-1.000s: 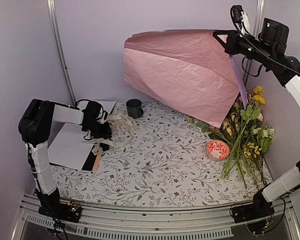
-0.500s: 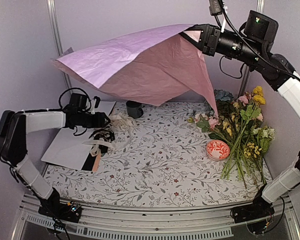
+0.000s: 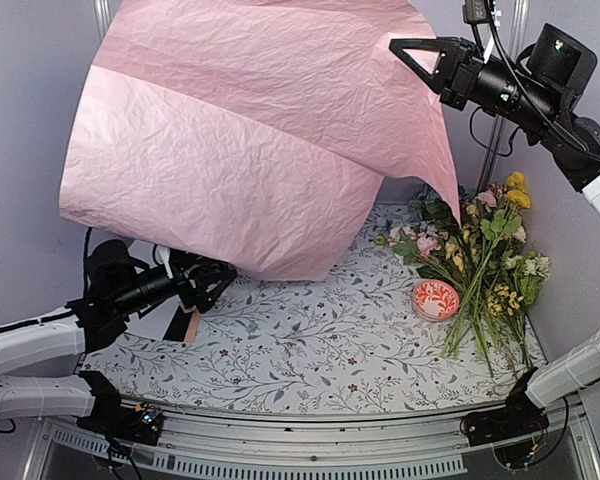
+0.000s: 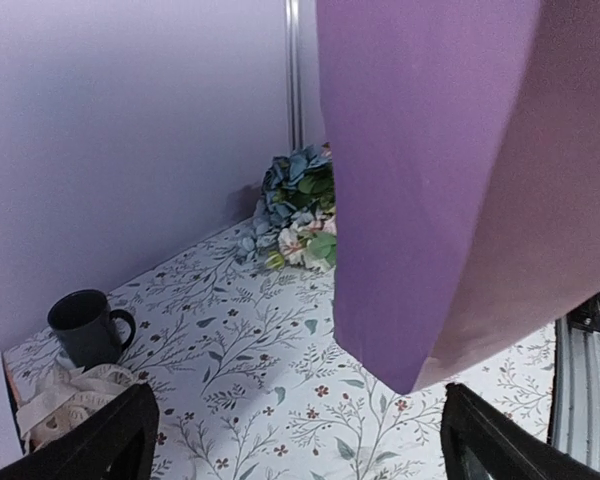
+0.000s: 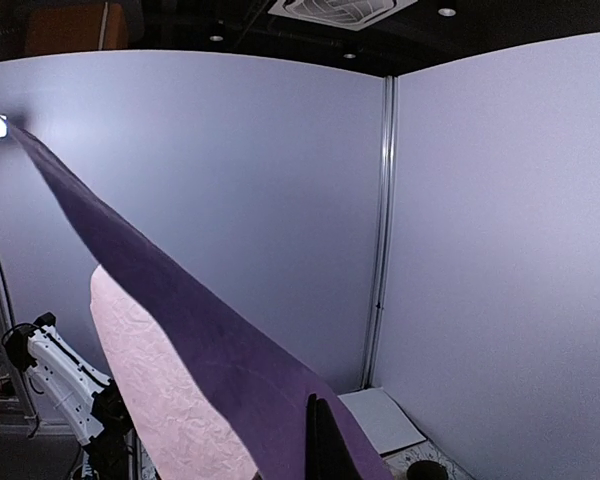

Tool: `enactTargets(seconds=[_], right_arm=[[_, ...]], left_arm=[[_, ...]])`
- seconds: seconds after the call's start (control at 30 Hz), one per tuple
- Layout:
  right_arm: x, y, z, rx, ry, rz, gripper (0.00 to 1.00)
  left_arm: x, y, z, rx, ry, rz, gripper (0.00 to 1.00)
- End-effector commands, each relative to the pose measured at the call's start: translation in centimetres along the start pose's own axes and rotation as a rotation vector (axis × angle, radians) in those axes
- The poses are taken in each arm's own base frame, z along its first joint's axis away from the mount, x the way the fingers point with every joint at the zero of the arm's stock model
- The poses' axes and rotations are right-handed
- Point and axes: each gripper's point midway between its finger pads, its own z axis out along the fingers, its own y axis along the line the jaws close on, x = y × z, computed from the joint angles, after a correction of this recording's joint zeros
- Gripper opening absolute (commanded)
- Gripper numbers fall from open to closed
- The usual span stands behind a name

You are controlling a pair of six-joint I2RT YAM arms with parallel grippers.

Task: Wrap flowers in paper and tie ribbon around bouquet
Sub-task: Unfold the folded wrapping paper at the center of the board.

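Observation:
The paper (image 3: 240,150) is a big crinkled sheet, pink on the camera side and lilac-purple on the other (image 4: 430,170). It hangs spread over the back left of the table. My right gripper (image 3: 405,47) is shut on its top corner, high at the right (image 5: 320,440). The flowers (image 3: 428,240) lie at the back right, pink and blue heads showing (image 4: 295,205). My left gripper (image 3: 212,282) is well above the table's left side, under the sheet's hanging edge, open with nothing between its fingers (image 4: 300,450). A crumpled cream ribbon (image 4: 75,395) lies beside a dark mug.
The dark mug (image 4: 85,325) stands at the back left. A loose pile of long-stemmed yellow and pink flowers (image 3: 495,280) and a small red bowl (image 3: 435,298) are at the right. A flat white sheet (image 5: 385,420) lies on the left. Purple walls close in the back and sides.
The right gripper has swung the paper up and leftward, so it now hangs spread wide. The left gripper has opened and risen.

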Motion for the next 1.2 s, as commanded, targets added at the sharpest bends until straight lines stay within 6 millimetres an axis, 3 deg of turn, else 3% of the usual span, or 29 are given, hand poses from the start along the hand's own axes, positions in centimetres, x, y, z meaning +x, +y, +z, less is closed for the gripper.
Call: enactTargets(seconds=[0.0, 0.13, 0.37, 0.73, 0.8, 0.83, 0.9, 0.93, 1.07, 1.17], right_arm=[[-0.2, -0.4, -0.6, 0.014, -0.008, -0.058, 0.00], [-0.4, -1.6, -1.1, 0.062, -0.006, -0.065, 0.00], [-1.5, -4.0, -2.3, 0.122, -0.020, -0.079, 0.00], [-1.7, -6.9, -1.6, 0.227, -0.038, -0.002, 0.00], [-1.5, -7.2, -1.5, 0.233, -0.036, 0.015, 0.00], [-1.3, -7.2, -1.4, 0.231, -0.033, 0.021, 0.00], [-1.2, -7.3, -1.5, 0.235, -0.030, 0.027, 0.00], [-1.0, -7.5, -1.6, 0.245, -0.028, 0.029, 0.00], [0.2, -9.2, -3.4, 0.338, 0.012, 0.047, 0.00], [3.5, -10.9, -4.8, 0.436, 0.109, 0.093, 0.00]], left_arm=[[-3.2, -4.3, -0.7, 0.203, -0.107, 0.047, 0.99], [-3.1, -6.7, -0.9, 0.288, -0.104, 0.033, 0.99], [-6.5, -6.3, -2.8, 0.230, -0.274, 0.071, 0.99], [-5.2, -11.7, 0.4, 0.406, -0.223, 0.076, 0.99], [-5.6, -12.0, 0.9, 0.406, -0.231, 0.065, 0.90], [-5.7, -12.0, 1.1, 0.403, -0.231, 0.050, 0.75], [-6.5, -12.1, 0.7, 0.412, -0.264, 0.037, 0.18], [-7.0, -11.9, 0.5, 0.397, -0.283, 0.028, 0.00], [-7.6, -9.5, -0.2, 0.251, -0.250, -0.020, 0.00], [-8.7, -7.5, -0.3, 0.135, -0.160, -0.032, 0.00]])
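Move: The left hand, still wide open, has the hanging wrapping paper's lower edge about 8 cm back and 10 cm to its right, some 5 cm above it; that edge's near corner dangles about 18 cm to the hand's right, nearly level in depth and height. From that hand the ribbon bundle lies 27 cm ahead and 2 cm left, 24 cm below. From the right hand, already holding the paper high, the lower edge is some 20 cm left, 8 cm back and 30 cm below. The left hand draws back and to its right towards the paper's free lower edge, about 9 cm back and 8 cm across in a slightly wavering path while turning some 25 degrees clockwise, then shuts its fully open fingers on the edge near a corner and starts to lift it about 4 cm, easing back to the left. The right hand keeps its pinch on the paper's upper part and carries it forward and to the right, roughly 7 cm out, turning about 15 degrees clockwise. ##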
